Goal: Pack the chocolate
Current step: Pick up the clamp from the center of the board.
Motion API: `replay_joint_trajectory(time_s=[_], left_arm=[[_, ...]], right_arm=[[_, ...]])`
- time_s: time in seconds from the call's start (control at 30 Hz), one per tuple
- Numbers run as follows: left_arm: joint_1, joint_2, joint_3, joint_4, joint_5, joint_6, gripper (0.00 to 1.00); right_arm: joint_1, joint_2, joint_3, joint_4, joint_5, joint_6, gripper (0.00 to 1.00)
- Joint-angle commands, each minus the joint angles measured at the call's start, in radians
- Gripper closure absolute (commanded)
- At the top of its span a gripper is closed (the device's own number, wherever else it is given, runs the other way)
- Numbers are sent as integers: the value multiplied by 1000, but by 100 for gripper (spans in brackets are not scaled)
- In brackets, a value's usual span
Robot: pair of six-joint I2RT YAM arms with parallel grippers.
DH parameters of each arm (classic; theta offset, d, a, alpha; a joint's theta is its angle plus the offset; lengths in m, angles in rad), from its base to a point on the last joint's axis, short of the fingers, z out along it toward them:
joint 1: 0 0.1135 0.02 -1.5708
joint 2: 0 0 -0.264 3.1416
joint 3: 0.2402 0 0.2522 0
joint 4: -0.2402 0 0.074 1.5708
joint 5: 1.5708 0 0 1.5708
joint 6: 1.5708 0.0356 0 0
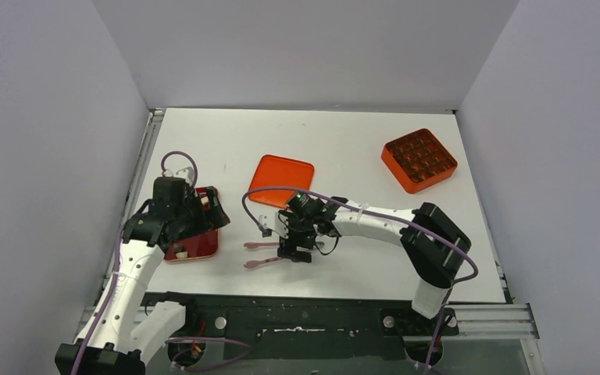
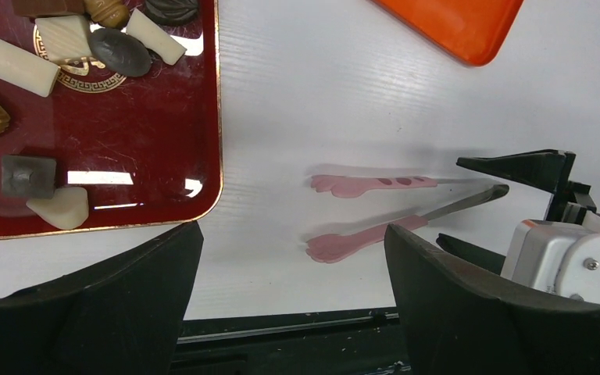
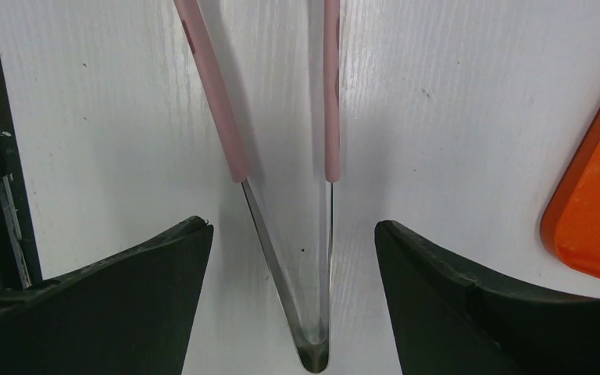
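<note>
Several chocolate pieces, cream (image 2: 16, 64) and dark (image 2: 119, 51), lie on a dark red tray (image 2: 125, 133), which sits at the left of the table (image 1: 199, 246). My left gripper (image 2: 293, 230) hovers beside that tray (image 1: 209, 212), open and empty. Pink tongs (image 2: 375, 183) lie on the white table to its right. My right gripper (image 3: 291, 225) is low over the tongs (image 3: 226, 117), open, its jaws straddling the metal hinge end without touching it. The top view shows it at the table's front middle (image 1: 295, 251).
A flat orange lid (image 1: 281, 180) lies behind the tongs, its edge showing in both wrist views (image 2: 461, 23) (image 3: 594, 211). An orange box with a grid of compartments (image 1: 419, 160) stands at the back right. The table's black front rail (image 2: 281, 324) is some way in front of my left gripper.
</note>
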Motion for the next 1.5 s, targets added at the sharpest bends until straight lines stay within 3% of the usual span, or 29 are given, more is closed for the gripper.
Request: replay_joint_trajectory(time_s=[0.0, 0.43, 0.8, 1.1, 1.47], left_arm=[[8, -1, 5, 6, 18, 20, 15], [8, 18, 27, -8, 52, -29, 17], [8, 53, 2, 31, 87, -79, 26], [8, 50, -50, 165, 288, -147, 32], [9, 95, -143, 282, 295, -203, 37]], right_arm=[[3, 30, 31, 71, -24, -27, 24], [31, 124, 46, 67, 74, -38, 45], [39, -27, 22, 100, 85, 9, 60], [43, -195, 30, 133, 124, 182, 64], [96, -314, 148, 39, 234, 341, 62]])
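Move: Between and just below the right hand's open fingers is the clamp, its middle about 2 cm to the left and 3 cm down, with its pink handles pointing left. The orange tray lies some 18 cm ahead of this hand and 4 cm to its left; the red chocolate tray is about 26 cm to its left and 7 cm ahead. From the left hand, the clamp's middle is roughly 15 cm right, 4 cm back and 13 cm below. Sinking about 2.5 cm over the clamp, the right hand closes its fingers from both sides on its two arms just behind the pink handles, then lifts it quickly some 14 cm, tilting its fingers farther left. The left hand eases right about 5 cm and down a little towards the handle ends, swinging its fingertips right and partly closing; whether it touches them can't be seen. ##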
